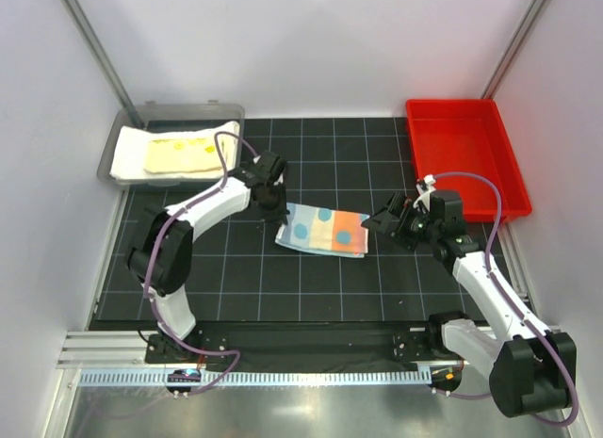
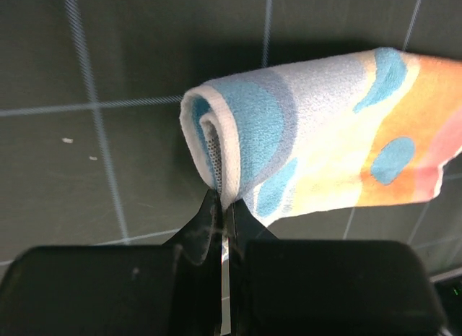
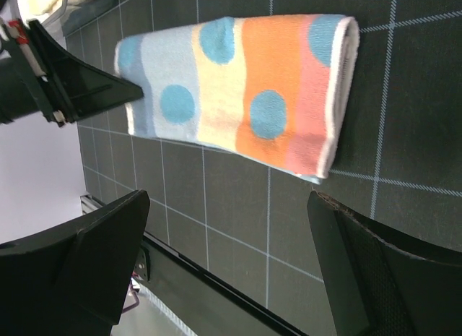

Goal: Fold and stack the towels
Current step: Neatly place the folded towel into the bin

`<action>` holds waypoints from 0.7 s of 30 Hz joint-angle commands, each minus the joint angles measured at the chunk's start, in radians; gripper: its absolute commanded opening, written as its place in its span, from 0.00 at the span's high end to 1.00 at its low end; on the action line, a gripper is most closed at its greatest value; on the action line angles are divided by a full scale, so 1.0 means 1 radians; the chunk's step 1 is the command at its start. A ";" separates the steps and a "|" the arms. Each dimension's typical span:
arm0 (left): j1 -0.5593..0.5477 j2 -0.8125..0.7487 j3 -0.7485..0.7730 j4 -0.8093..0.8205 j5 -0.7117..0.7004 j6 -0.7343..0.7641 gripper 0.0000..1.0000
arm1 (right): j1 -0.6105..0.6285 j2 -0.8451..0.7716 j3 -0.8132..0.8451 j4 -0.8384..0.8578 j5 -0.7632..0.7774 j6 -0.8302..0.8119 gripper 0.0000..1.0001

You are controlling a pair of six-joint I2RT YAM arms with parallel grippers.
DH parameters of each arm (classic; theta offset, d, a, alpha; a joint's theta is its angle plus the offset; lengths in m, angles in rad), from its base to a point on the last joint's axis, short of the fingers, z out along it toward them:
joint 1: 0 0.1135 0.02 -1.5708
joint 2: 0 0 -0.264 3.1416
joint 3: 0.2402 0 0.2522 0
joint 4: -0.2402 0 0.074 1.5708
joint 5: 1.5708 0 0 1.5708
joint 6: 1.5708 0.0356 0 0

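Observation:
A light-blue towel with orange and pastel patches lies folded into a long strip in the middle of the black mat. My left gripper is at its left end, shut on the doubled-over edge of the towel; the left wrist view shows the black fingertips pinching that fold. My right gripper hovers just off the towel's right end, open and empty. In the right wrist view the towel, its left end held up off the mat, lies beyond the wide-spread right gripper. A white towel and a pale yellow towel lie in the bin.
A grey bin sits at the back left of the mat. A red tray stands at the back right with nothing in it. White walls close in both sides, and a metal rail runs along the near edge.

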 commanded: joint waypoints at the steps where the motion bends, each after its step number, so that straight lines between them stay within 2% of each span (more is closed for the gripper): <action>1: 0.004 0.018 0.166 -0.122 -0.167 0.072 1.00 | 0.005 -0.003 0.039 0.012 0.009 -0.007 0.00; 5: 0.070 0.088 0.323 -0.214 -0.227 0.122 1.00 | 0.006 0.003 0.053 0.021 0.014 -0.002 0.00; 10: 0.165 0.205 0.539 -0.315 -0.232 0.200 1.00 | 0.006 0.029 0.101 -0.008 0.038 -0.020 0.00; 14: 0.240 0.376 0.785 -0.425 -0.219 0.273 1.00 | 0.006 0.072 0.125 0.004 0.029 -0.028 0.00; 15: 0.256 0.415 0.919 -0.453 -0.217 0.283 1.00 | 0.006 0.086 0.131 0.010 0.029 -0.030 0.00; 18: 0.308 0.527 1.145 -0.557 -0.257 0.316 1.00 | 0.006 0.120 0.147 0.027 0.038 -0.039 0.00; 21: 0.377 0.550 1.198 -0.544 -0.243 0.328 1.00 | 0.005 0.149 0.165 0.032 0.051 -0.054 0.00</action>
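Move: The left hand already holds the left end of the folded spotted towel; the towel's middle lies some 10 cm to the right, 3 cm back and 4 cm lower. The folded yellow towel in the grey bin is about 21 cm ahead and 28 cm left, some 3 cm below, on the white towel, whose middle is 21 cm ahead and 30 cm left. From the right hand, the yellow towel lies about 20 cm ahead and 55 cm left. Keeping the spotted towel's left end pinched, the left hand sweeps forward about 21 cm and left some 13 cm towards the grey bin, climbing about 6 cm mostly at the start and then running nearly level to the bin's right rim, as the wrist tilts roughly 20 degrees, fingertips swinging left and forward. The right hand, empty and wide open, edges forward less than 3 cm over bare table. ##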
